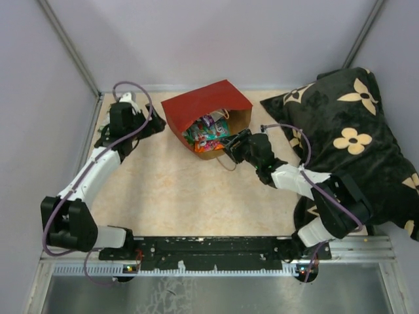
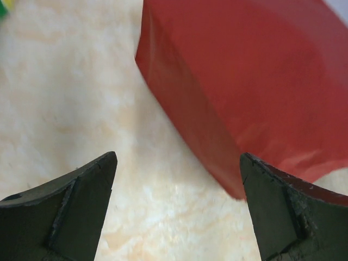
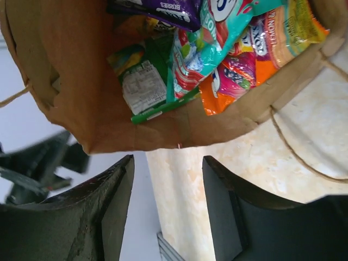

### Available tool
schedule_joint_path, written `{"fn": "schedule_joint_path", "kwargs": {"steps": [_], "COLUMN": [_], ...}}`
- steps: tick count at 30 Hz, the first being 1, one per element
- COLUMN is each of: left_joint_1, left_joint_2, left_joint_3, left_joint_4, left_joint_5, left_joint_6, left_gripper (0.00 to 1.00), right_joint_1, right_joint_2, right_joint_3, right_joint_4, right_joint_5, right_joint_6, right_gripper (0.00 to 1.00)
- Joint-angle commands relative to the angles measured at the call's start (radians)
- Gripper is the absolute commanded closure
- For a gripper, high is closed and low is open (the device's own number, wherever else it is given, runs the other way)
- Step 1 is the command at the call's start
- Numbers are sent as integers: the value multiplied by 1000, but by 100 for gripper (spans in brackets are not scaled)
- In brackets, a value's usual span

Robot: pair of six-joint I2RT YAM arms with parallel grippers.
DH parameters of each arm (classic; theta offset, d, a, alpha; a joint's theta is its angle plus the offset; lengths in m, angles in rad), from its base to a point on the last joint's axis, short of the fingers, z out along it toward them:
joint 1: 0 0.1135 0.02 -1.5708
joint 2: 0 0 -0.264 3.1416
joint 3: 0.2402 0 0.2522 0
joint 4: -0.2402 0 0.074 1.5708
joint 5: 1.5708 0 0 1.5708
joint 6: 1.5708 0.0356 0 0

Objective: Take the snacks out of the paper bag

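Observation:
The paper bag (image 1: 206,104) lies on its side at the back middle of the table, red outside, brown mouth facing the near right. Several snacks (image 1: 208,134) fill its mouth. In the right wrist view the snacks (image 3: 217,49) are glossy packets in purple, teal, green and orange on the bag's brown inner wall (image 3: 81,81). My right gripper (image 3: 168,159) hovers just outside the mouth's lower lip, jaws apart, nothing between them; it also shows from above (image 1: 230,145). My left gripper (image 2: 178,156) stands wide open over bare table beside the bag's red closed end (image 2: 244,81).
A black pillow with cream flowers (image 1: 347,131) fills the right side behind the right arm. The bag's string handle (image 3: 293,147) loops onto the table near the right fingers. Grey walls enclose the back and sides.

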Motion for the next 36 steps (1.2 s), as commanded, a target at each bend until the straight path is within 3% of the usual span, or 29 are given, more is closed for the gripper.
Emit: {"fn": "schedule_joint_path", "kwargs": {"steps": [1, 8, 14, 18, 21, 23, 25, 28, 36], "left_joint_1": [-33, -45, -42, -43, -43, -43, -43, -42, -24], "left_joint_2": [-107, -224, -203, -217, -247, -270, -295, -317, -306], "left_joint_3": [-108, -135, -112, -163, -195, -196, -191, -179, -103], "left_joint_4": [116, 51, -39, 3, 1, -30, -68, -102, -208], "left_joint_5": [76, 152, 367, 524, 573, 557, 512, 467, 394], "left_joint_6": [-96, -104, -98, -136, -136, -105, -67, -20, 61], "left_gripper": [0, 0, 0, 0, 0, 0, 0, 0, 0], "right_joint_1": [68, 93, 114, 125, 139, 152, 170, 204, 231], "right_joint_2": [88, 335, 471, 542, 587, 604, 600, 555, 201], "right_joint_3": [102, 289, 407, 465, 511, 535, 543, 506, 243], "right_joint_4": [20, -76, -96, -71, -79, -88, -102, -100, -82], "right_joint_5": [220, 283, 354, 392, 424, 447, 481, 549, 631], "right_joint_6": [133, 195, 210, 230, 237, 234, 220, 187, 44], "right_gripper": [47, 47, 47, 51, 59, 72, 87, 100, 100]}}
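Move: The teal snack bag lies inside the paper bag, about 12 cm ahead of the right hand, 6 cm left and 8 cm below. The orange snack bag in front is some 8 cm ahead of this hand, 5 left and 10 down. The purple one is roughly 16 cm ahead, 7 left and 7 down, and the green one 12 ahead, 14 left and 10 down. From the left hand the teal bag is around 6 cm ahead, 18 right and 16 below. Reach the half-open right gripper into the paper bag's mouth, about 10 cm forward, 9 cm down and 7 cm left, yawing clockwise. Shut the fingers on the near corner of the teal snack bag and draw back some 4 cm, rising slightly, keeping the pinch. Meanwhile bring the empty, open left gripper about 12 cm back and somewhat right, turning it clockwise. ##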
